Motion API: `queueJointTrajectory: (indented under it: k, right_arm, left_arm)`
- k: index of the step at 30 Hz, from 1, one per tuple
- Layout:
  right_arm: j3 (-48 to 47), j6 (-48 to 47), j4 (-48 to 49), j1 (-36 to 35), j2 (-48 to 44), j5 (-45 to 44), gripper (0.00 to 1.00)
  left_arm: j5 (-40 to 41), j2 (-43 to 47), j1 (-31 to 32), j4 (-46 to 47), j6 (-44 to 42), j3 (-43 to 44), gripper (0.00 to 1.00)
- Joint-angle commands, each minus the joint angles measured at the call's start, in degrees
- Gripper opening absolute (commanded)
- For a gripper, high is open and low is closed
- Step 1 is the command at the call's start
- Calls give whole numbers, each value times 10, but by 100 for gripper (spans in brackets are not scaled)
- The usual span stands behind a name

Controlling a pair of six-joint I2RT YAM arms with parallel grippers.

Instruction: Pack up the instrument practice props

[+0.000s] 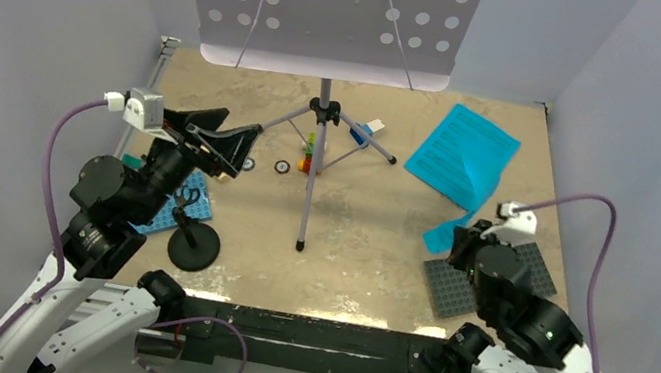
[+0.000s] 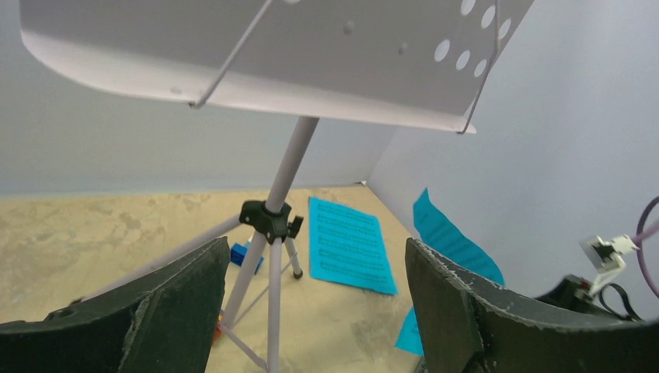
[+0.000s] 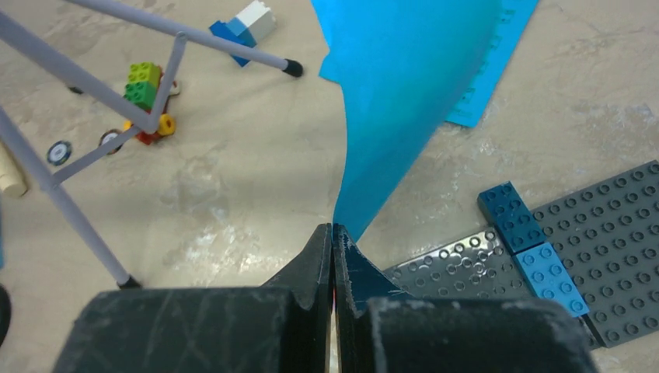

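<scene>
The lavender hole-punched music stand point(image 1: 332, 4) stands on its silver tripod point(image 1: 315, 154) at the back centre. Teal sheet-music pages point(image 1: 467, 149) lie at the back right. My right gripper point(image 3: 332, 233) is shut on the corner of one teal page point(image 3: 404, 101), which curves up from the table; it shows in the top view too point(image 1: 448, 235). The black round-based mic stand point(image 1: 192, 246) stands at the front left. My left gripper point(image 1: 236, 133) is open and empty, raised, facing the tripod hub point(image 2: 270, 217). A cream tip point(image 3: 8, 175), maybe the microphone, shows at the right wrist view's left edge.
Grey baseplates point(image 1: 484, 273) with blue bricks point(image 3: 528, 233) lie under the right arm. A blue baseplate point(image 1: 161, 216) lies under the left arm. Small coloured bricks point(image 1: 310, 153) and a blue-and-white brick point(image 1: 366, 132) sit between the tripod legs. Grey walls enclose the table.
</scene>
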State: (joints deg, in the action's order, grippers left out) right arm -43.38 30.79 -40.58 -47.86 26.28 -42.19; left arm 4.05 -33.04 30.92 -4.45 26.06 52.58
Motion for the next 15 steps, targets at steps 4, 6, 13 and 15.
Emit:
queueJointTrajectory:
  k: [4,6,13,15]
  right_arm:
    - [-61,-10,139,288,145,338,0]
    - [-84,10,167,352,183,412,0]
    - [-227,109,260,472,369,555,0]
    - [-299,133,293,489,434,597,0]
  left_arm:
    - [-52,24,3,-12,71,-44,86]
    - [-62,28,3,-12,79,-49,85]
    - [-82,46,3,-9,99,-61,85]
    - [-84,54,3,-14,101,-62,85]
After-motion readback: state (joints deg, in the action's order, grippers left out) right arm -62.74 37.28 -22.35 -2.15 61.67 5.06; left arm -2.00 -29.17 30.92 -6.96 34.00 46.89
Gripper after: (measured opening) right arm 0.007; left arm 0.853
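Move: The right gripper is shut on a blue sheet. The other blue sheet, lying flat, is roughly 33 cm ahead of it, 6 cm to its right and 23 cm below. From the same gripper, the grey plate lies 4 cm ahead and 15 cm right, and the stand's right foot is 29 cm ahead and 10 cm left, both at table height. From the left gripper, the flat sheet is about 31 cm ahead, 47 cm right and 42 cm lower. Sweep the right gripper quickly forward, about 15 cm, carrying the pinched sheet away from the grey plate towards the flat one. Let it dip slightly at first, then climb to finish some 5 cm higher, rolling about 25 degrees so its left side rises. Keep those fingers shut; lower the open, empty left gripper about 4 cm. ##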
